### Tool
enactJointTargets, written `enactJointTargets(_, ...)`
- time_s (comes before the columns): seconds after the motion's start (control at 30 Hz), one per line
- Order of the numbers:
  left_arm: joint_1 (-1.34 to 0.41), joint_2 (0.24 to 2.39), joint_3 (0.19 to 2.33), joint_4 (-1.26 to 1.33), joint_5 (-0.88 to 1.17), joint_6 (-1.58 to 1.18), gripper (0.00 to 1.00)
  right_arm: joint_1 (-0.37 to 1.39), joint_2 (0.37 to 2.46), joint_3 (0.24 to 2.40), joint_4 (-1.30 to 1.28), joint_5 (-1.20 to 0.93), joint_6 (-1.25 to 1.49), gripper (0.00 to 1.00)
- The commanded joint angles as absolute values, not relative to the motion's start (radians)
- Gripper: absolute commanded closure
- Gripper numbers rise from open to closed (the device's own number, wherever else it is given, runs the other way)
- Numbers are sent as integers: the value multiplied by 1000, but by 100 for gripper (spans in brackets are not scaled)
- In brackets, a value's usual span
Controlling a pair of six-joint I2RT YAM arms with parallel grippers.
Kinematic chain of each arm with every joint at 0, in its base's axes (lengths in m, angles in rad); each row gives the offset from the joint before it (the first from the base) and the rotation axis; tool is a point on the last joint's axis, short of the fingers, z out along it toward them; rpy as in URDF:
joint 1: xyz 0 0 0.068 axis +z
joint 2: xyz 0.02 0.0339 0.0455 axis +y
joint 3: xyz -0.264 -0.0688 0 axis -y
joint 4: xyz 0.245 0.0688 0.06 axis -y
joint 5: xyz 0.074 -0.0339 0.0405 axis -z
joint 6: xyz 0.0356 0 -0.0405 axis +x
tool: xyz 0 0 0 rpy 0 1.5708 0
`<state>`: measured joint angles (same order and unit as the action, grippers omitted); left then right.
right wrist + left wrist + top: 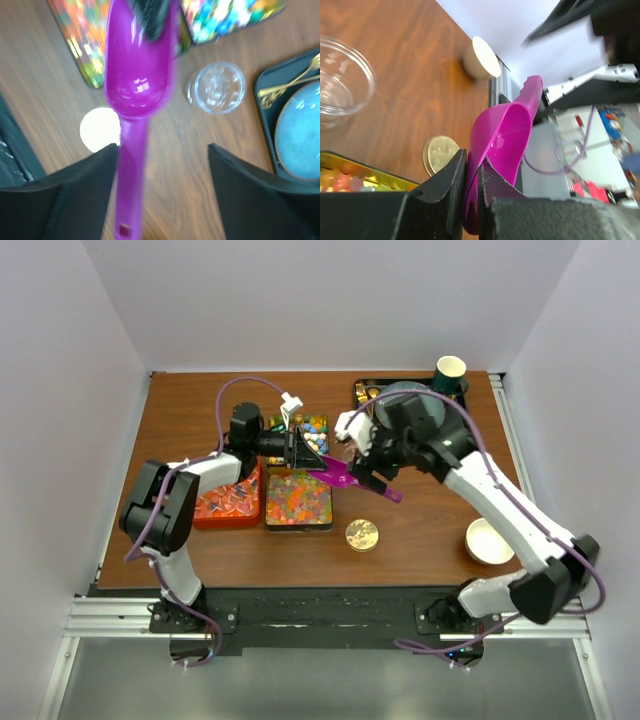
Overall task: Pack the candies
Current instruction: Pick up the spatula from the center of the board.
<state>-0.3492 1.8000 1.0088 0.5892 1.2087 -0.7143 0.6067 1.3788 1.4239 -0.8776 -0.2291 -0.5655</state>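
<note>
A magenta scoop (pixel 345 477) hangs over the table between my two grippers, its bowl bare. The left gripper (pixel 471 160) is shut on the rim of the scoop's bowl (pixel 505 135). The right gripper (pixel 163 150) stands open. The scoop's handle (pixel 131 170) runs between its fingers, close to the left one. The candies fill dark trays: orange and green beads (pixel 298 497) just below the scoop, multicoloured ones (pixel 312 427) behind the left gripper (pixel 318 462). A red tray (pixel 230 502) holds more at the left. The right gripper (pixel 368 472) hovers right of the bead tray.
A gold round lid (pixel 361 534) lies near the front edge. A white bowl (pixel 489 541) sits at the front right. A clear plastic cup (pixel 217 87) stands beside the trays. At the back right, a dark tray (pixel 365 387) carries a blue plate (pixel 300 135), gold cutlery (pixel 295 80) and a green cup (pixel 450 371).
</note>
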Motion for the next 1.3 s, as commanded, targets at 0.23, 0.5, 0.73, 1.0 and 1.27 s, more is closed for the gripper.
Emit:
enactJointTargets(0.23, -350, 1805, 1034, 623, 1304, -787, 100, 563, 1194, 1349, -744, -457, -566, 24)
enactJointTargets(0.5, -348, 1815, 1029, 701, 1296, -891, 100, 572, 1141, 1223, -726, -454, -640, 27)
enactJointTargets(0.73, -351, 1816, 1028, 701, 1310, -900, 100, 572, 1154, 1187, -703, -420, -653, 32)
enactJointTargets(1.0, -351, 1818, 1029, 710, 1333, -917, 100, 586, 1158, 1144, -655, -411, -646, 45)
enactJointTargets(1.27, -350, 1825, 1031, 733, 1333, -942, 100, 597, 1170, 1128, -635, -407, -638, 52)
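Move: The handle of the purple spatula, whose bowl edge the left fingers already pinch, lies about 3 cm back, 2 cm right and 3 cm below the just-opened right hand; its middle is some 13 cm right and 4 cm back of the left hand, roughly level. On the table some 20 cm below the right hand, the clear cup is about 4 cm ahead and 1 cm left, the round lid 13 cm straight back, and the lower candy box 15 cm left and 4 cm back. The right hand, already open, first rises about 6.5 cm clear of the spatula while drawing back and tilting some 15 degrees, then comes down about 8 cm over the handle, ending about 3.5 cm back of its start, its fingers closing from three-quarters to half open with one either side of the handle, though a touch can't be made out. The left hand keeps its pinch on the bowl, easing back a little over a centimetre and rolling slightly about its own length, then holding the spatula out almost still. ##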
